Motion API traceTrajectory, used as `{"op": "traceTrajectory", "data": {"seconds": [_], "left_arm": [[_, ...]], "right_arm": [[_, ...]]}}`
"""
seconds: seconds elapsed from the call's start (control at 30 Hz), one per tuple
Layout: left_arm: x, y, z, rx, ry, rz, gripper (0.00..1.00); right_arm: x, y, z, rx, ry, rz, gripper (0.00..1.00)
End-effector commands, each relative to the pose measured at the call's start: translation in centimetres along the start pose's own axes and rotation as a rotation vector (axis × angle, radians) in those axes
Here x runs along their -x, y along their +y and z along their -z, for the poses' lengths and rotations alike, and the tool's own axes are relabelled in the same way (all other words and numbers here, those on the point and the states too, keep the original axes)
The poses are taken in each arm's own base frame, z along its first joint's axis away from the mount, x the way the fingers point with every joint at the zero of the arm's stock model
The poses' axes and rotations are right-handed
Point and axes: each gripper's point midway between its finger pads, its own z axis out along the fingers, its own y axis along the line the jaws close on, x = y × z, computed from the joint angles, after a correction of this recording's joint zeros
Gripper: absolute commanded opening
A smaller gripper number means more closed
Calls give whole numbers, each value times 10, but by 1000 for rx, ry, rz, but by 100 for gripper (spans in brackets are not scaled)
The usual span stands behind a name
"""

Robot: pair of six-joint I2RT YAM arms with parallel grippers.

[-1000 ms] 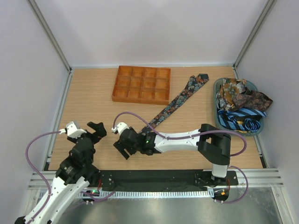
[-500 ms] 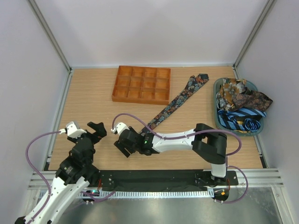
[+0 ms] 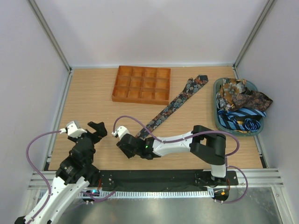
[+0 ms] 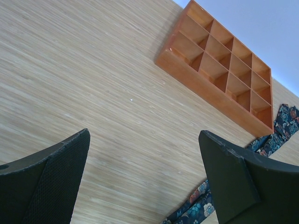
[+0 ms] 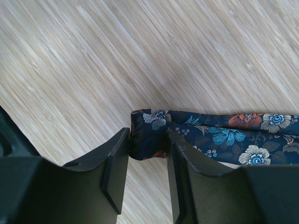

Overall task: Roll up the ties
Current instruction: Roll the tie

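A dark floral tie [image 3: 177,100] lies diagonally on the table, its wide pointed end at the back right. My right gripper [image 3: 126,145] is closing on its narrow end, low over the table. In the right wrist view the folded end of the tie [image 5: 154,135] fills the gap between the fingers [image 5: 148,156]. My left gripper [image 3: 96,130] is open and empty over bare wood at the front left. In its wrist view [image 4: 145,179] the tie [image 4: 196,210] shows beside the right finger. More ties [image 3: 240,100], floral and blue striped, lie heaped in a basket.
An orange gridded tray [image 3: 141,84] stands at the back centre and also shows in the left wrist view [image 4: 219,65]. A grey-green basket [image 3: 217,119] sits at the right edge. White walls with metal posts enclose the table.
My right gripper has moved slightly down, closing on the tie's narrow end. Its elbow has shifted left. The left arm has not moved.
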Motion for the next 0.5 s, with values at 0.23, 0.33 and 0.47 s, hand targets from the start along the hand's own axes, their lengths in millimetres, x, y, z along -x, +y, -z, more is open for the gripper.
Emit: {"op": "traceTrajectory", "data": {"seconds": [0.23,0.33,0.47], "left_arm": [[4,-4,-4,-4,-24,11,99],[5,-5,-4,-7,-24,12,99],[2,-6,-4,-15,-15,-3,99]], "right_arm": [[24,10,-2,34,-97,-37,38],[29,12,-3,51,-111,-48,27],[35,8,-1,113,-133,-117,5]]}}
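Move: The near end of the flowered tie lies between the right hand's half-open fingers, about 1 cm to the left and 1 cm below the grip point. From there the tie runs out to its far end, roughly 44 cm ahead and 44 cm to the right. The compartment tray is some 38 cm ahead and 8 cm to the right. From the left hand, the tie's near end is about 5 cm back, 11 cm to the right and 14 cm below. The tie's near end is pinched between the right fingertips, which go from about half open to nearly shut, most of that late on. Meanwhile the right hand creeps about 1 cm to its left, away from the length of the tie, staying low over the table with only a slight roll of about 5 degrees. ##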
